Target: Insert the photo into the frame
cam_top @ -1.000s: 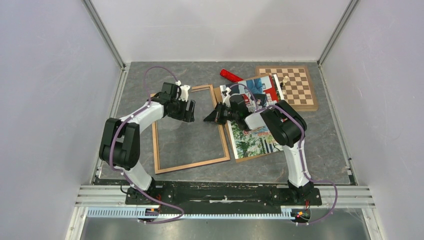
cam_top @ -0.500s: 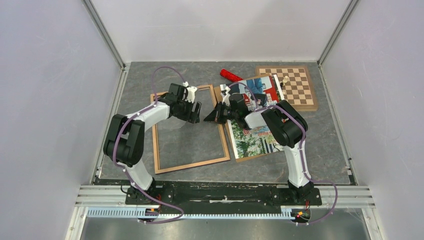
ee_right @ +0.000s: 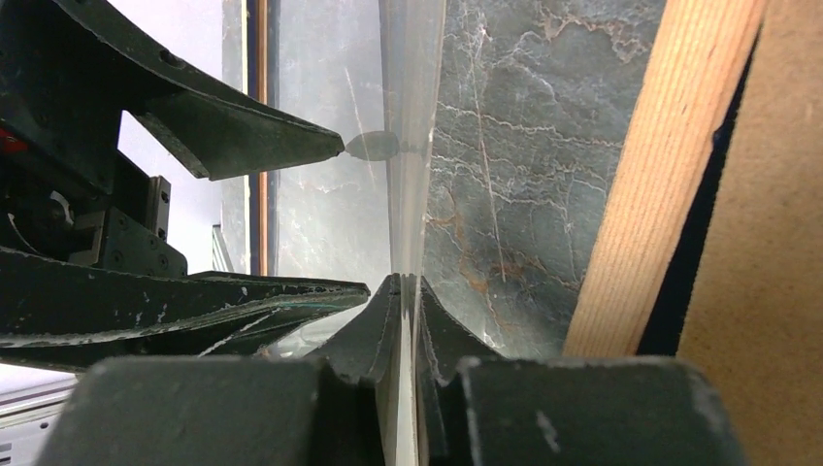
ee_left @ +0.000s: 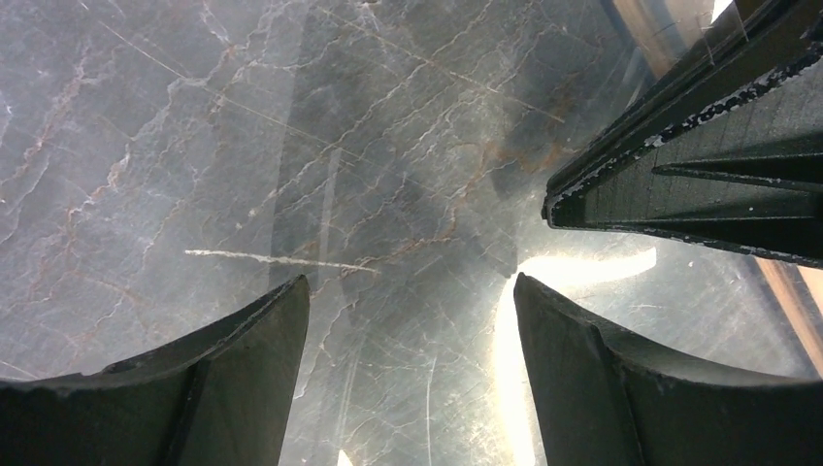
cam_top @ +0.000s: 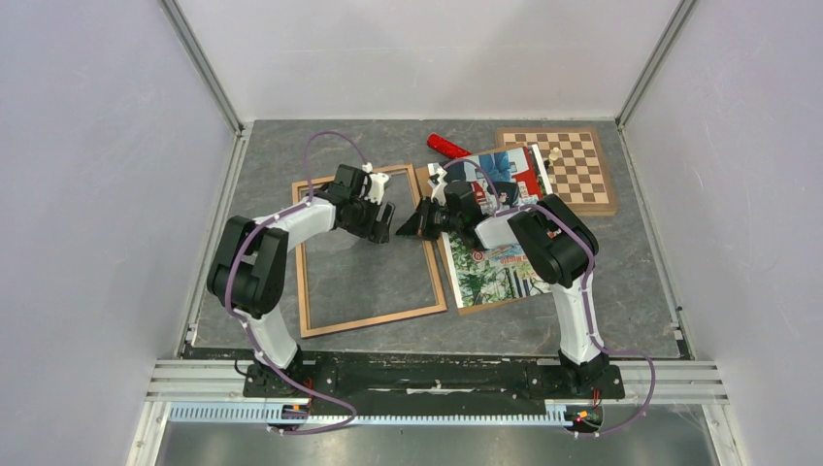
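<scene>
The frame (cam_top: 369, 316), light brown wood, lies flat on the grey table left of centre. The photo (cam_top: 490, 262) lies face up to its right, on a brown panel and partly under my right arm. My right gripper (cam_top: 408, 229) (ee_right: 400, 291) is over the frame's right rail (ee_right: 670, 165), shut on the edge of a thin clear sheet (ee_right: 412, 146) that stands edge-on between its jaws. My left gripper (cam_top: 380, 218) (ee_left: 410, 291) is open just left of it, over the clear sheet (ee_left: 388, 194), with nothing between its fingers.
A wooden chessboard (cam_top: 573, 167) with a pale piece sits at the back right. A red object (cam_top: 448, 147) lies behind the photo. The brown panel (cam_top: 495, 303) shows below the print. White walls close in both sides and the back.
My left arm has moved slightly right and down over the frame, bringing its open gripper a little closer to the right gripper. The right gripper has stayed in place on the clear sheet.
</scene>
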Controlling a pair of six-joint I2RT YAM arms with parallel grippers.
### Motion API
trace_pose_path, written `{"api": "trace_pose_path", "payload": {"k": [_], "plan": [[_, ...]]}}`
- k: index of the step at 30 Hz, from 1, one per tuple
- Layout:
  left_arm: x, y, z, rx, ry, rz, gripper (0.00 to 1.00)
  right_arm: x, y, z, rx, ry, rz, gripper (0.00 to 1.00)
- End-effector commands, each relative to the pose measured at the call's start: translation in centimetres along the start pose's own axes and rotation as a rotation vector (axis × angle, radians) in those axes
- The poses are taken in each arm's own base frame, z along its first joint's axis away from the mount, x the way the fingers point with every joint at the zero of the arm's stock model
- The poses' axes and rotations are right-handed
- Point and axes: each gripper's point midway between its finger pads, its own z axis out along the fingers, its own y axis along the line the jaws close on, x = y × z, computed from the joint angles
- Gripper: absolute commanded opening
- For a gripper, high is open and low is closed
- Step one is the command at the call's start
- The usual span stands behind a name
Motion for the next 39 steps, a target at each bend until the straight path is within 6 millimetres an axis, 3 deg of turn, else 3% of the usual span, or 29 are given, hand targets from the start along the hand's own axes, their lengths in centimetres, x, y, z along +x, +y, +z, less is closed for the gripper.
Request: {"api": "trace_pose_path", "payload": {"k": [1,14,24,39], "plan": [[-1.8,0.2,0.1,-0.020,-0.031,0.060,0.83,-1.6,1.4,-0.2,-0.004,-0.037,-0.065,0.07],[-0.6,0.4,0.9,-0.037,0.045,0.063,0.83,-1.6,1.6,0.0,0.002,-0.027,-0.076,0.15],[0.0,0.6,1.2,-0.040,0.088,0.056,0.83,-2.1,1.9,-0.3,0.018,-0.031,-0.103,0.35],[0.5,0.7,1.5,-0.050,0.113,0.053,0.83,-3.2,2.7,-0.8,0.043,-0.040,-0.157,0.42]]}}
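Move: About 5 cm to the left hand's right and level with it is the clear sheet's raised right edge; the left fingertips rest on the sheet. The right hand has this edge right between its nearly shut fingers. From the right hand the frame's right bar lies roughly 4 cm to the right and 2 cm below, the photo's middle some 18 cm to the right, 1 cm farther out and 3 cm lower. Opening its fingers from nearly shut to a bit under half wide, the right hand lets go of the clear sheet's edge while staying almost in place, dipping slightly and then rising under 1 cm. The left hand, still spread wide, keeps its fingertips on the sheet beside that edge, easing about 0.5 cm forward and down with a tilt of some 5 degrees. ##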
